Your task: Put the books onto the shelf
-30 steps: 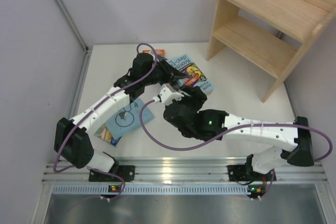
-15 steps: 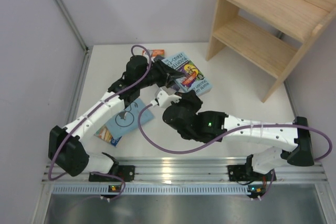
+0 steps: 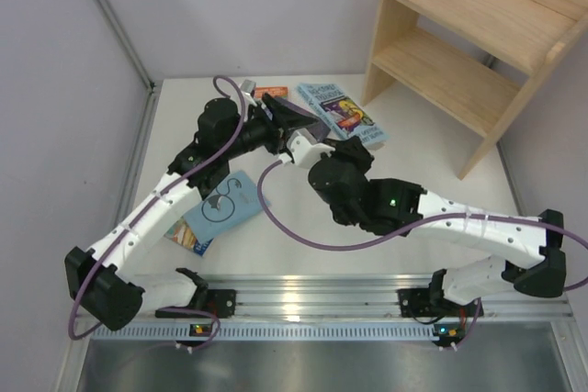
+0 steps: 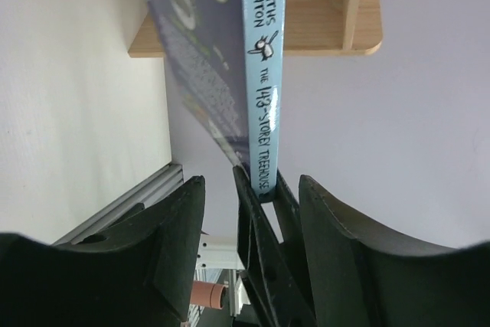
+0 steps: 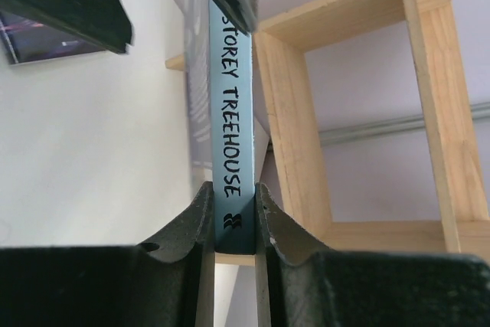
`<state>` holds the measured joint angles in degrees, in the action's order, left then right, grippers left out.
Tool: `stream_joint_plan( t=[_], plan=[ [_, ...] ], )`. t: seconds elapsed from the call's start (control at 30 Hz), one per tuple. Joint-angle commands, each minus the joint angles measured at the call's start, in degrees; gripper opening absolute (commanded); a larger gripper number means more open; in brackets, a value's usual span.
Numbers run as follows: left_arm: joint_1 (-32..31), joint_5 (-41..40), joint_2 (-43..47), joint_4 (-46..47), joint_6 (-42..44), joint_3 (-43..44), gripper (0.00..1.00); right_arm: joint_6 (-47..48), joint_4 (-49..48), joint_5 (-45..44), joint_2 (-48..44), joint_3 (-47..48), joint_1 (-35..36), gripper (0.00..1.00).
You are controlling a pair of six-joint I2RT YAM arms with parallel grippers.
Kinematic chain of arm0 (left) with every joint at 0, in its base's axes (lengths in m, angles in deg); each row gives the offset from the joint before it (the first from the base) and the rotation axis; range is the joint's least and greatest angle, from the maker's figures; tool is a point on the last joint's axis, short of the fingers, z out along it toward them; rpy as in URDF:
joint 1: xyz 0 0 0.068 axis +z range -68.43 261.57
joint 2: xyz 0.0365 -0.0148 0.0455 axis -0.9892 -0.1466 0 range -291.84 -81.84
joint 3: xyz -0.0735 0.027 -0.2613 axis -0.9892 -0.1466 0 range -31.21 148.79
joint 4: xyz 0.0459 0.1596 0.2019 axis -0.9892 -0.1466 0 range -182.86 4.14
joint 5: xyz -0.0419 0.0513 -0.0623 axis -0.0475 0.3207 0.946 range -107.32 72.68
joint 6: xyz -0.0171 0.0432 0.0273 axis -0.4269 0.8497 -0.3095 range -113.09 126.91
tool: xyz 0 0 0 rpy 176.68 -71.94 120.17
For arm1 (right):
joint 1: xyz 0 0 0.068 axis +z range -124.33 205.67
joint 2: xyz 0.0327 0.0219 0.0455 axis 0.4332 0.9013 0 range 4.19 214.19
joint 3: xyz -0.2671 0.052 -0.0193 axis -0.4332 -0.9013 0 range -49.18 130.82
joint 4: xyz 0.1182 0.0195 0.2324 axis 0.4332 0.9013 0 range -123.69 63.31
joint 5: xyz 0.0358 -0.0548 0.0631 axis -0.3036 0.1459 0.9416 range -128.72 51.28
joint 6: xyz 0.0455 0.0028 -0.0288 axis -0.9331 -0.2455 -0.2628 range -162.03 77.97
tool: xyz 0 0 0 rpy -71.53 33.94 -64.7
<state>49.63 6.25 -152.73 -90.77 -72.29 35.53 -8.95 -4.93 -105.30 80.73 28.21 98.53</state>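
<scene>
A blue illustrated book (image 3: 345, 111) is held off the table by its spine (image 5: 230, 105), with my right gripper (image 5: 233, 189) shut on it. My left gripper (image 4: 251, 189) stands open around the same end of the spine (image 4: 265, 74), its fingers (image 4: 172, 227) clear of the book. In the top view both grippers meet mid-table, left gripper (image 3: 283, 118) and right gripper (image 3: 310, 135). The wooden shelf (image 3: 469, 34) stands at the back right. A light-blue book (image 3: 226, 203) lies over another colourful book (image 3: 183, 235) at the left. An orange book (image 3: 271, 91) lies at the back.
White walls close in the table at the left and back. A metal rail (image 3: 322, 296) runs along the near edge by the arm bases. A dark purple cover (image 5: 42, 42) lies on the table beside the held book.
The right gripper has shut on the blue illustrated book and the left gripper has let go and opened. The book has shifted right, toward the shelf.
</scene>
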Motion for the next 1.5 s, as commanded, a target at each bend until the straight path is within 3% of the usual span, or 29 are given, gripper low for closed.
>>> stream_joint_plan(
  t=[0.0,0.2,0.33,0.37,0.4,0.43,0.53,0.73,0.9,0.97,1.1,1.4,1.47],
  plan=[
    [1.0,1.21,2.07,1.22,0.62,2.25,0.58,3.39,-4.41,-2.59,-4.28,3.91,-1.49,0.0],
    [2.5,-0.62,3.3,-4.13,4.75,4.71,0.63,7.34,-5.63,-1.0,-5.78,4.79,-3.86,0.0],
    [5.39,-0.82,4.88,-7.92,8.53,4.19,0.71,17.5,-12.63,-0.83,-6.13,8.3,-6.41,0.0],
    [7.32,0.06,5.84,-7.32,8.19,2.1,0.76,19.98,-15.19,-0.82,-6.48,8.83,-7.11,0.0],
    [8.2,1.03,6.38,-6.44,7.92,1.03,0.91,22.7,-17.91,-0.48,-6.74,9.27,-8.42,0.0],
    [9.34,2.34,6.9,-5.13,7.75,-0.02,0.98,28.99,-24.47,0.05,-7.18,9.71,-8.96,0.0],
    [9.8,3.23,7.87,-5.02,10.63,-1.96,0.99,39.29,-34.42,3.56,-7.45,12.07,-12.56,0.0],
    [9.71,3.58,9.54,-8.63,16.79,-4.77,0.99,44.43,-36.22,13.13,-4.55,22.27,-23.8,0.0],
    [9.71,4.37,11.13,-6.1,16.89,-10.04,0.99,42.78,-33.68,26.23,-1.39,26.93,-39.44,0.0],
    [9.8,4.9,10.95,-5.12,16.53,-11.36,0.99,37.78,-30.44,30.96,1.42,31.41,-45.14,0.0],
    [9.79,5.61,10.07,-4.5,17.93,-11.63,0.99,31.62,-27.28,40.19,4.06,31.6,-52.36,0.0],
    [9.8,7.18,7.97,-1.96,19.0,-12.6,0.99,24.86,-23.48,46.55,11.17,32.21,-60.55,0.0],
    [9.79,8.67,6.57,-0.55,18.38,-13.21,0.99,22.92,-17.87,47.16,12.5,37.21,-60.73,0.06]
  ],
)
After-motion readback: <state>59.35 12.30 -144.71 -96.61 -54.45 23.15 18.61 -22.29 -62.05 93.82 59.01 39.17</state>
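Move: My right hand has the Treehouse book by the bottom end of its spine, the book's middle some 9 cm ahead. The shelf's upper board lies about 31 cm ahead, 30 cm right and a little higher; its lower board sits some 18 cm beneath that, and the space book lies on the table about 25 cm ahead, 9 cm left and 33 cm down. From my left hand the upper board is about 28 cm ahead and 32 cm right. Keeping its pinch on the spine, my right hand climbs some 27 cm while swinging about 23 cm right, its fingers tipping up some 30 degrees and yawing clockwise, then drives forward over the upper board, sinking about 10 cm as the wrist partly levels. My left hand, already off the book, opens fully, backs away to the left and then sinks. ##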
